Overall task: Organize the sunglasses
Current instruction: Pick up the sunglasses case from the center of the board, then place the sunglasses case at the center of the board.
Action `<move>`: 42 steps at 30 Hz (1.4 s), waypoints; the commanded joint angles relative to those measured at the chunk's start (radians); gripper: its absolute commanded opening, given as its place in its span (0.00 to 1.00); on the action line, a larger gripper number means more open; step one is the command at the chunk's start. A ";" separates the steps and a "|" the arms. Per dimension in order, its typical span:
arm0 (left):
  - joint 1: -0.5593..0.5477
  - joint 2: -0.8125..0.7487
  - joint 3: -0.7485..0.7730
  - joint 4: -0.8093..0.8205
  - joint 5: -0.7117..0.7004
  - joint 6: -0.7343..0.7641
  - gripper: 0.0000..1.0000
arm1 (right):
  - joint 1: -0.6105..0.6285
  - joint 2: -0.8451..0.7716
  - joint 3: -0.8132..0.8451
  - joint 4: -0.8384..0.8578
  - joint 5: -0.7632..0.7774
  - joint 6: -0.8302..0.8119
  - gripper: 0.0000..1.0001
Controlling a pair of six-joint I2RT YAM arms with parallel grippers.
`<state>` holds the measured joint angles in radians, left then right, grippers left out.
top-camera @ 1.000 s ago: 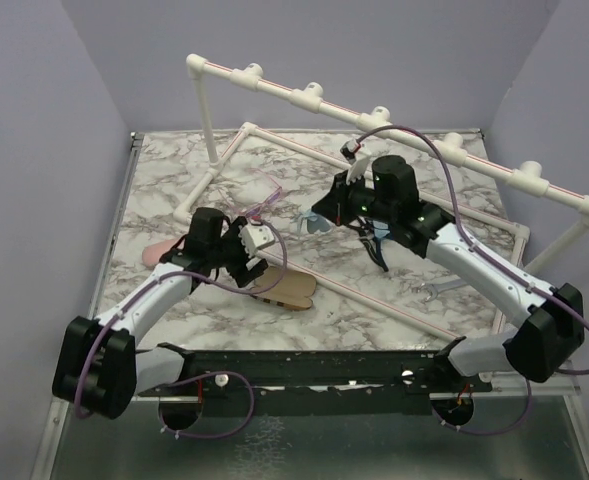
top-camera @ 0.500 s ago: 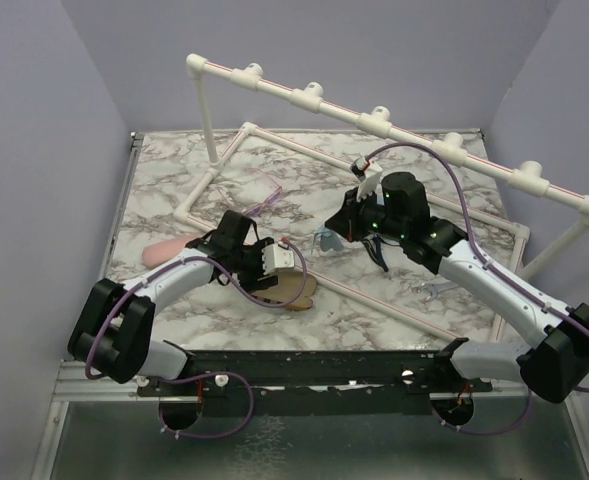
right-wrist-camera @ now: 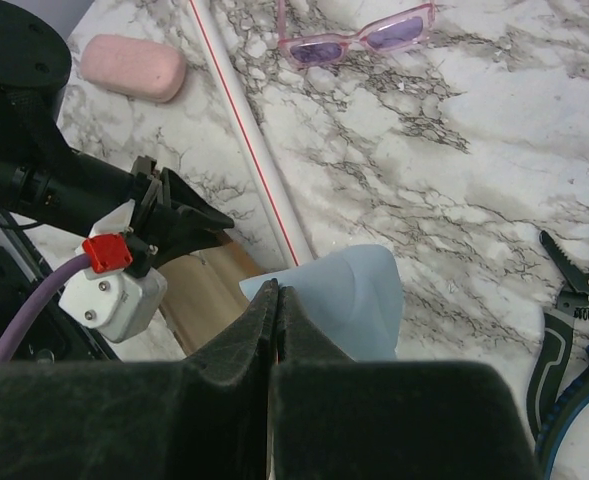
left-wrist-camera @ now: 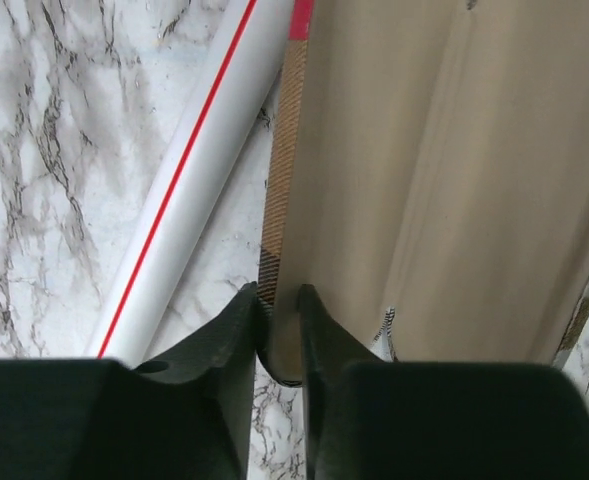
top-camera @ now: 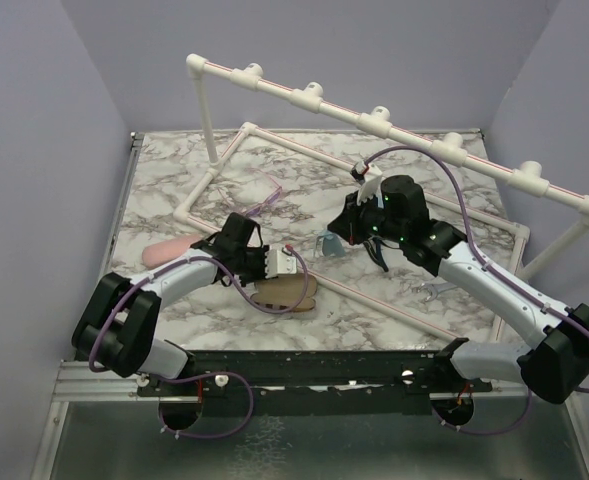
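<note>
The pink-framed sunglasses (top-camera: 265, 196) (right-wrist-camera: 357, 37) lie flat on the marble, a little beyond the left gripper. My right gripper (top-camera: 331, 235) (right-wrist-camera: 277, 289) is shut on a pale blue cloth (top-camera: 326, 245) (right-wrist-camera: 347, 305), held well above the table near the red-striped pipe; only a pale blue surface of it shows past the fingers. My left gripper (top-camera: 294, 268) (left-wrist-camera: 279, 303) is shut on the edge of the open brown plaid case (top-camera: 286, 292) (left-wrist-camera: 444, 180) (right-wrist-camera: 210, 290), whose beige inside faces up. The left gripper's fingers (right-wrist-camera: 188, 214) point toward the pipe.
A pink case (top-camera: 168, 249) (right-wrist-camera: 134, 67) lies at the left. Black-and-blue pliers (top-camera: 378, 250) (right-wrist-camera: 570, 340) and a small wrench (top-camera: 437, 290) lie to the right. A white PVC pipe frame (top-camera: 314, 97) (left-wrist-camera: 199, 170) (right-wrist-camera: 259, 160) stands over the table and crosses it beside the brown case.
My left gripper has slid right onto the brown case and closed on its edge. My right gripper has carried the pale blue cloth nearer, toward the case.
</note>
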<state>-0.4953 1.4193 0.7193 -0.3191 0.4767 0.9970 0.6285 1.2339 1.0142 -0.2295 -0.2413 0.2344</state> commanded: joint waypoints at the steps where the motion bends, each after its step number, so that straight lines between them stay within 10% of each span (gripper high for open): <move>1: -0.011 -0.023 -0.019 0.005 -0.014 0.021 0.13 | 0.000 -0.016 -0.003 -0.015 0.028 -0.018 0.01; 4: -0.011 -0.046 0.003 0.005 -0.029 -0.013 0.00 | -0.001 -0.020 -0.001 -0.022 0.032 -0.021 0.00; 42: -0.028 0.352 0.324 0.316 -0.144 0.170 0.01 | -0.001 -0.041 -0.083 -0.046 0.097 -0.127 0.00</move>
<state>-0.5152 1.7493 1.0412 -0.0193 0.3462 1.1179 0.6285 1.1786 0.9443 -0.3069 -0.0864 0.1291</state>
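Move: The sunglasses case lies open just short of the board, its middle about 7 cm right of the left hand, 4 cm back and 2 cm lower; the nearly closed fingers straddle its far wall near the left end. Straight ahead are the board's near pipe, some 6 cm off, and the sunglasses, about 22 cm. The held blue cloth hangs some 16 cm right, 4 ahead, 14 above. From the right hand the case is about 10 cm left, 7 back, 20 below. The left fingers pinch shut on the far wall of the open case near its left end, lift it some 10 cm and carry it forward over the board's near pipe, about 14 cm forward and 6 right in all, then lower it about 6 cm, fingertips swinging some 20 degrees forward. The right hand, still gripping the cloth, shifts about 4 cm right, then sinks 3 cm. ##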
